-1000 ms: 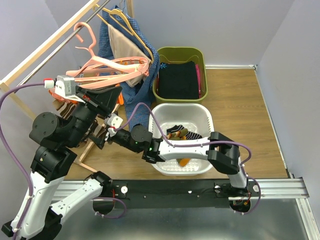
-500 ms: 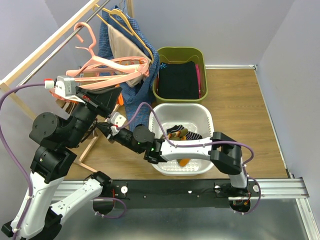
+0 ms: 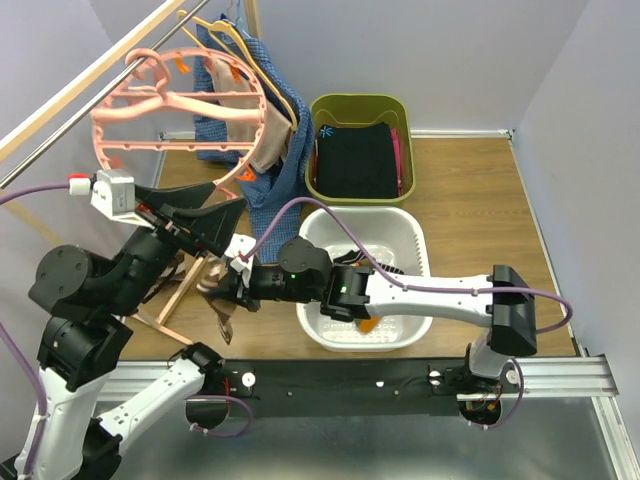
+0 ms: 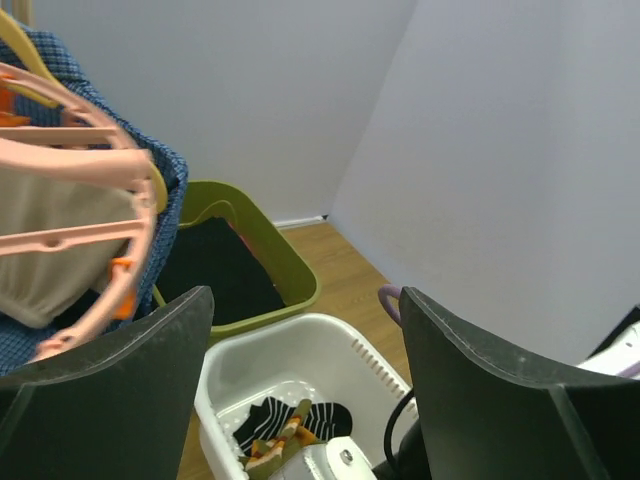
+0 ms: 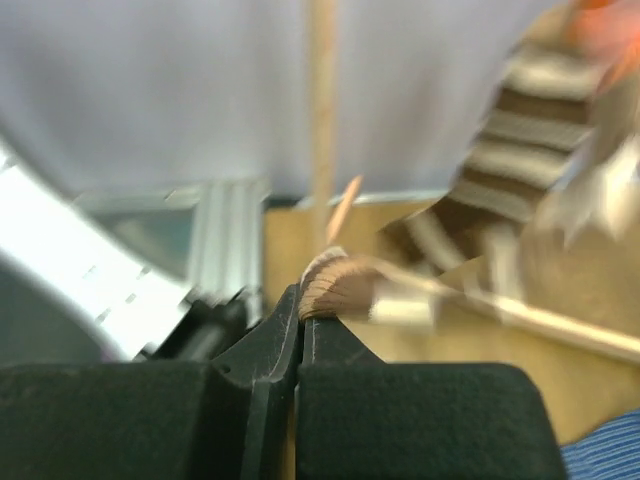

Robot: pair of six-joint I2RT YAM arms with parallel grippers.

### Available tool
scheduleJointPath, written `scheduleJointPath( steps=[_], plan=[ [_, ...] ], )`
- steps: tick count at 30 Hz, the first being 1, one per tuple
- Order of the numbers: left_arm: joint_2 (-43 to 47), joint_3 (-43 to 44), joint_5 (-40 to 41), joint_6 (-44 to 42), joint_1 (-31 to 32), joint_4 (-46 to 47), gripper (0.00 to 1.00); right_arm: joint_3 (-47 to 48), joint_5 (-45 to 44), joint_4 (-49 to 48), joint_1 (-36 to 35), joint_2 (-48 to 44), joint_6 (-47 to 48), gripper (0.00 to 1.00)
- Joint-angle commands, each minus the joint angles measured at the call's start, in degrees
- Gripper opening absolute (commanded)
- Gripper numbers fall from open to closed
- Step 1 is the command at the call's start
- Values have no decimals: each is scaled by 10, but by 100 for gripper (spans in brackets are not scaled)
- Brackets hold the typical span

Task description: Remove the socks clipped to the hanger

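The round pink hanger [image 3: 180,110] hangs from the metal rail at the top left, with small orange clips dangling from its rim; its ring [image 4: 95,150] also fills the left of the left wrist view. My left gripper [image 3: 215,222] is open and empty just below it, with wide-set fingers [image 4: 110,380]. My right gripper [image 3: 228,290] reaches left across the floor and is shut on a brown striped sock [image 3: 218,315] that droops under it. In the blurred right wrist view the sock's edge [image 5: 340,283] is pinched at the tips of my right gripper [image 5: 302,300]. Other socks [image 4: 290,430] lie in the white basket [image 3: 410,235].
A green bin [image 3: 345,105] holding black clothing stands behind the white basket. Blue and beige garments [image 3: 285,165] hang on thin hangers to the right of the ring. The rack's wooden leg [image 3: 175,295] slants beside the sock. Grey walls close in on three sides.
My left gripper opened and let go of the hanger, which swung up and now faces the camera. My right gripper closed on the brown sock and drew it toward the near side.
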State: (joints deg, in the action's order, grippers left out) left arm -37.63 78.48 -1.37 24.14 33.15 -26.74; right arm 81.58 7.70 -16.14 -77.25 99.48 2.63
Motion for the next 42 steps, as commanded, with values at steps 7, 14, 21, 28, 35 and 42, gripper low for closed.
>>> scheduleJointPath(
  steps=[7,14,21,28,35,42],
  plan=[
    [48,13,-11,-8,3,-81,83,-28,194,226,9,-94,-22,6],
    [46,-23,148,79,3,-154,79,-19,152,322,24,-122,-5,8],
    [5,-29,204,130,3,-190,79,3,-29,351,24,-122,-17,8],
    [-8,-15,264,200,3,-235,83,-8,-155,342,25,-130,-22,8],
    [-24,61,232,220,3,-299,83,-1,-188,354,24,-124,-8,8],
    [-57,80,262,253,3,-372,83,-8,-204,349,24,-119,-2,8]
  ],
)
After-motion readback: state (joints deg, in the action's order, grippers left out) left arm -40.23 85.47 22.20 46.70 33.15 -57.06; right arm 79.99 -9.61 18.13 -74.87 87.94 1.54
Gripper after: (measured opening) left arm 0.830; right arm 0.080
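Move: The orange clip with the brown striped sock hangs hidden under the left gripper, roughly 11 cm below it, 6 cm left and 1 cm back. From the right hand, already shut on that sock, the clip is about 12 cm ahead, 2 cm left and 10 cm up. The white basket, where socks go, lies some 28 cm to the right hand's right, 1 cm back and 25 cm below; another brown sock hangs 10 cm to its left, 5 cm ahead, 3 cm higher. The brown sock, still pinched in the right gripper, is drawn about 11 cm right towards the white basket and 5 cm down, first back, then forward, its fingers dipping some 25 degrees and swinging clockwise. The wide-open left hand eases back, then drops and works left towards the clip, tipping down and turning counter-clockwise. ##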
